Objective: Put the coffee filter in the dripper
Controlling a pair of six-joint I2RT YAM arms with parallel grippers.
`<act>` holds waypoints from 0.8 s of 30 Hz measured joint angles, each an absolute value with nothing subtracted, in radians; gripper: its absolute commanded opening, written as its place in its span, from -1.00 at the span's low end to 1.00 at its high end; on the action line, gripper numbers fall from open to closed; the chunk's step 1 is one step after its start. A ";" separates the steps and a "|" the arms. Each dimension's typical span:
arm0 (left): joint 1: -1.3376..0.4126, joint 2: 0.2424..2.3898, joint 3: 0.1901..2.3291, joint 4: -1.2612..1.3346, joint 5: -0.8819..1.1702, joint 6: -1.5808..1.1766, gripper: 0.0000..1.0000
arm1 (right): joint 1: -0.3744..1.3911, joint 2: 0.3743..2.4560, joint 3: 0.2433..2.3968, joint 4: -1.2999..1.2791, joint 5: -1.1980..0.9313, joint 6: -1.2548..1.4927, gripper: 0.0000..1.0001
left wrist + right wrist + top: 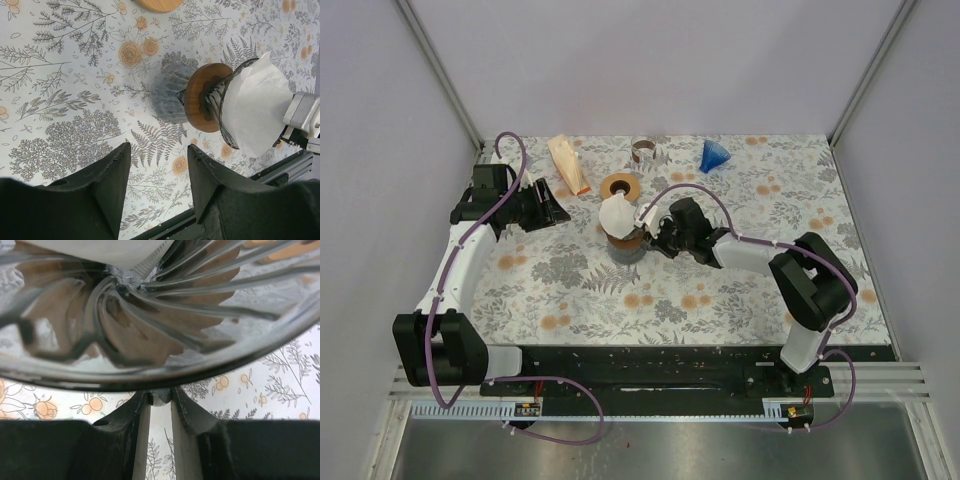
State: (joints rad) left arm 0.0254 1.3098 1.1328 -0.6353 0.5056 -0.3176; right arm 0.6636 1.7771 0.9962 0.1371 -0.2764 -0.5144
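Note:
The glass dripper (625, 243) with its wooden collar (202, 97) is near the middle of the flowered table. A white paper coffee filter (616, 214) sits in its mouth and sticks out past the rim (257, 110). My right gripper (655, 238) reaches in from the right. In the right wrist view its jaws (161, 397) are shut on a small glass part at the edge of the ribbed dripper (150, 315). My left gripper (555, 210) hangs to the left of the dripper, open, with only tablecloth between its fingers (159, 165).
At the back of the table lie a tan paper packet (570, 163), a wooden ring (620, 186), a brown-and-metal ring (645, 150) and a blue funnel (714, 155). White walls close in the left, back and right sides.

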 measured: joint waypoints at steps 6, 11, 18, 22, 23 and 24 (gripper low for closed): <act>0.026 1.310 1.133 -0.635 0.508 -0.318 0.06 | 0.634 1.759 0.980 0.132 -0.219 -0.487 -0.73; 0.026 1.310 1.133 -0.635 0.509 -0.318 0.06 | 0.588 1.729 0.960 0.115 -0.170 -0.450 -0.73; 0.026 1.310 1.133 -0.635 0.513 -0.318 0.06 | 0.545 1.696 0.937 0.099 -0.080 -0.416 -0.72; 0.026 1.310 1.133 -0.636 0.520 -0.318 0.06 | 0.526 1.670 0.908 0.099 -0.060 -0.405 -0.73; 0.026 1.310 1.133 -0.636 0.520 -0.318 0.06 | 0.517 1.667 0.904 0.099 -0.057 -0.400 -0.73; 0.026 1.310 1.133 -0.636 0.521 -0.318 0.06 | 0.509 1.666 0.904 0.096 -0.047 -0.394 -0.73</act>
State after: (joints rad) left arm 0.0257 1.3098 1.1328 -0.6357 0.5205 -0.3180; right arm 0.5087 1.6661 0.9035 0.0959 -0.0471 -0.3943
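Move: The glass carafe, with its wooden collar, dripper and paper filter stacked on top, stands with its middle about 6 cm left and 2 cm ahead of the right hand, which already holds the handle. From that hand a loose wooden ring lies some 17 cm ahead and 7 cm left, and the blue funnel about 26 cm ahead and 16 cm right, both low on the table. From the left hand the stack is some 18 cm right, 2 cm ahead and 11 cm lower. The carafe, with the dripper and filter aboard, is slid across the table by its handle: the right hand keeps its pinch and carries it about 10 cm to the right, drifting some 3 cm forward, practically level, away from the left hand. The wrist swings some 20 degrees clockwise on the way. ##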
